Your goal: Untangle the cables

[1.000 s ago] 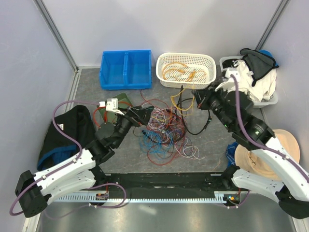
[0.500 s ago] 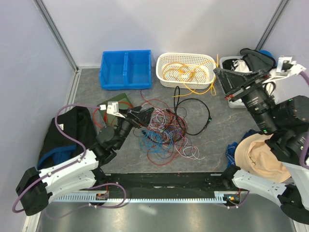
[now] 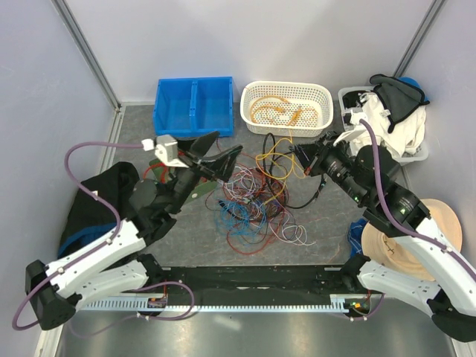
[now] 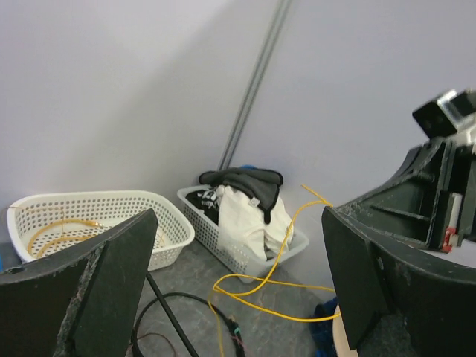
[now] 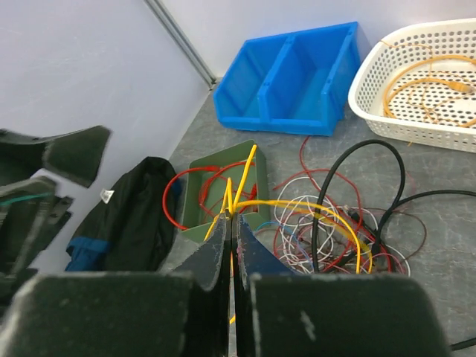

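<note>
The cables (image 3: 253,197) lie as a tangle of red, white, blue and purple wires mid-table, with a black cable (image 3: 301,190) looping to the right. My right gripper (image 3: 296,152) hovers just right of the pile. In the right wrist view it (image 5: 232,217) is shut on a yellow cable (image 5: 297,208), which arcs back down into the tangle. My left gripper (image 3: 229,141) is raised above the pile's left side, open and empty. In the left wrist view its fingers (image 4: 89,290) stand wide apart, framing yellow cable loops (image 4: 260,279) hanging from my right gripper.
At the back stand a blue bin (image 3: 193,106) and a white basket (image 3: 246,111) holding orange cable. A basket of clothes (image 3: 387,123) sits back right. A green tray (image 5: 216,175) with red wire and a black bag (image 3: 104,201) lie left, a tan hat (image 3: 416,238) right.
My right arm came down from high on the right, back to the pile's right edge with the yellow cable. My left gripper lifted off the tangle, still open.
</note>
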{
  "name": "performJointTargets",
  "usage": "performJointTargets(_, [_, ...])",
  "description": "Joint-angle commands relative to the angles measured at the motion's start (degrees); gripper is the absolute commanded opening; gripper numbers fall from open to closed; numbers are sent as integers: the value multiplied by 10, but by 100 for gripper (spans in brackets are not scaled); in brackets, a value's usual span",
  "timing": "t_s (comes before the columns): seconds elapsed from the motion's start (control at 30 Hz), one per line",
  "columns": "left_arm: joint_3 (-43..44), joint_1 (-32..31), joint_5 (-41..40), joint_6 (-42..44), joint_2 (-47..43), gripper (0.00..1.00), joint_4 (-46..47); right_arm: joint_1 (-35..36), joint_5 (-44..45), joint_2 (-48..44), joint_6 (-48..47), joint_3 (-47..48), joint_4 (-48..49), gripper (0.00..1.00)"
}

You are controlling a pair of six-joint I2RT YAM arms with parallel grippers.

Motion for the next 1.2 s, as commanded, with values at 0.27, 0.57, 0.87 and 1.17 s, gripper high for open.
performJointTargets(0.27, [102,-1,209,101,145,96,-86,0,-49,-27,10,12,8,0])
performJointTargets(0.57, [138,-1,243,110,194,74,-97,0,-53,-32,9,-1,6,0])
performJointTargets(0.87, [196,-1,209,119,207,2,-146,0,-26,-50,-10,-16,-6,49])
performJointTargets(1.17, [388,4,127,114,249,2,-346,0,43,-88,-34,-44,-19,71])
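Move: The raised yellow cable lies roughly 11 cm to the right of the open left hand, about 2 cm ahead and 7 cm lower. The shut right hand still pinches it; the stretch to be taken is about 6 cm to that hand's left, some 3 cm ahead, nearly level. Far below, about 35 cm down, the cable tangle is roughly 7 cm left of the right hand and 3 cm ahead, and the white basket some 36 cm ahead and 4 cm right. Rightward and down sweeps the left hand, about 11 cm across and 6 cm lower, rolling its left side up some 25 degrees and turning clockwise, then shuts on the yellow cable near the right fingers and lifts about 7 cm, easing forward. The right hand, drawn back about 2 cm meanwhile, opens once the left has shut and slides off rightward some 3 cm. ##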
